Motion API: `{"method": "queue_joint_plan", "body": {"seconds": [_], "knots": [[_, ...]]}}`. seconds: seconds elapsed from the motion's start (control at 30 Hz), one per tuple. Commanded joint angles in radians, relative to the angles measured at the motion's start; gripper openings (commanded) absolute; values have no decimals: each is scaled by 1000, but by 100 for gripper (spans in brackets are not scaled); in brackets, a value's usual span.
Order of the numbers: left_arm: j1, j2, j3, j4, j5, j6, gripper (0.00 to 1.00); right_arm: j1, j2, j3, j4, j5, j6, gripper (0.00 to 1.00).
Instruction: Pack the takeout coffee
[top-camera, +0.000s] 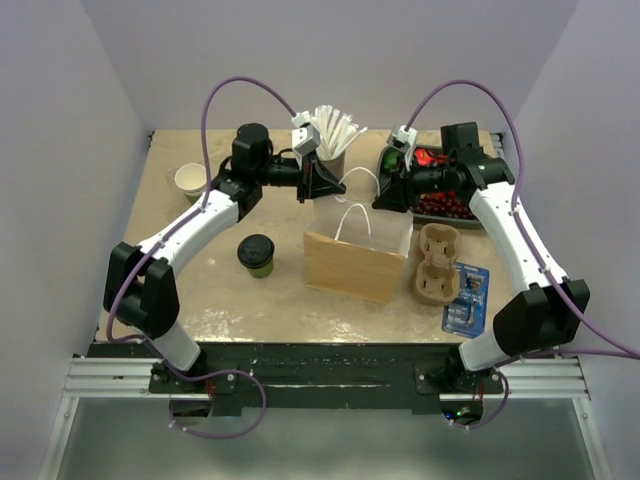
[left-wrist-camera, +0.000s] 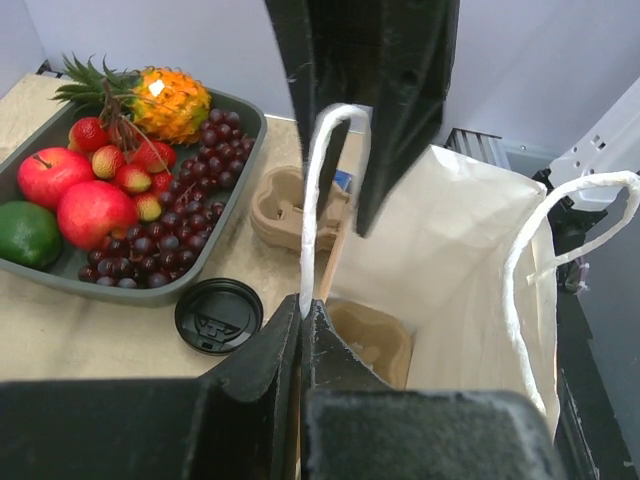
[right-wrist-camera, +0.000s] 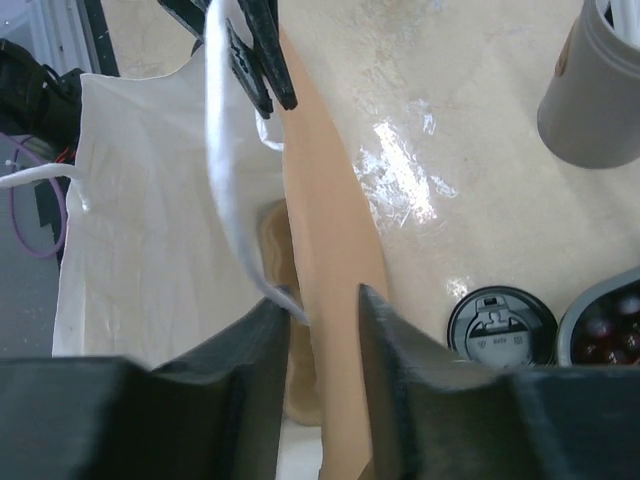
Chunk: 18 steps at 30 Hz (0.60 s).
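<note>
The takeout coffee, a green cup with a black lid, stands on the table left of the brown paper bag. Neither gripper touches it. My left gripper is above the bag's far left corner. In the left wrist view, the left gripper is shut on a white handle of the bag. My right gripper is at the bag's far right corner. In the right wrist view, the right gripper is open, its jaws straddling the bag's brown wall and a white handle.
A cardboard cup carrier lies inside the bag; another carrier sits to its right beside a blue packet. A fruit tray and a black lid are behind the bag. A straw cup and an empty paper cup stand at the back.
</note>
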Motion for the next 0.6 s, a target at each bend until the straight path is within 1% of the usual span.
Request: {"method": "queue_joint_plan", "body": {"seconds": [0.0, 0.03, 0.07, 0.1, 0.13, 0.17, 0.2, 0.23, 0.27, 0.3, 0.4, 0.43, 0.47, 0.5, 0.53, 0.57], "knots": [[-4, -46, 37, -25, -21, 41, 3, -1, 20, 2, 64, -74, 50, 19], [-4, -49, 49, -60, -29, 55, 12, 1, 22, 2, 63, -76, 51, 13], [-3, -58, 57, -86, -49, 78, 33, -1, 22, 1, 64, -76, 55, 3], [-1, -66, 66, -117, -61, 124, 42, 1, 20, -2, 67, -75, 61, 0], [8, -75, 92, -211, -80, 147, 50, 1, 17, -4, 68, -67, 64, 0], [14, -102, 109, -262, -133, 193, 87, -1, 9, -5, 66, -58, 68, 0], [22, -116, 129, -321, -164, 228, 99, 1, -6, -4, 67, -50, 76, 0], [42, -132, 175, -464, -196, 265, 99, 1, -17, -7, 66, -26, 78, 0], [51, -159, 194, -538, -257, 351, 99, -1, -27, -8, 71, -16, 79, 0], [66, -179, 210, -670, -285, 386, 99, -1, -53, -16, 72, -4, 81, 0], [129, -251, 192, -828, -350, 518, 99, -1, -81, -42, 89, 14, 94, 0], [146, -267, 163, -912, -374, 552, 99, -1, -92, -47, 92, 14, 99, 0], [151, -296, 142, -947, -411, 624, 99, 1, -94, -51, 100, 16, 102, 0], [157, -311, 113, -962, -432, 641, 99, 1, -98, -60, 103, 18, 111, 0], [166, -328, 43, -955, -452, 643, 99, -1, -104, -64, 107, 21, 113, 0], [172, -351, 8, -947, -472, 646, 99, 1, -104, -65, 109, 19, 113, 0]]}}
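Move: The left hand already pinches the left side of the bag's far handle. The lidded cup stands about 20 cm to its left, 4 cm nearer the base and 24 cm lower; the straw holder is some 16 cm ahead, 3 cm left, 22 cm down. From the half-open right hand, that handle's right root is only 1 cm left, level; the near handle lies 7 cm back, 5 cm left, 2 cm up, and the loose black lid 7 cm ahead, 3 cm right, 27 cm below. The right hand edges barely 1 cm forward and left and shuts its fingers on the right root of the far handle, then keeps that pinch while easing back about 1 cm and slightly up. As that grip closes, the left fingers spring wide open and let go of the handle, and the left hand pulls away some 12 cm to the left and 3 cm up, its fingertips swinging forward and tipping down by roughly 30 degrees in all. ##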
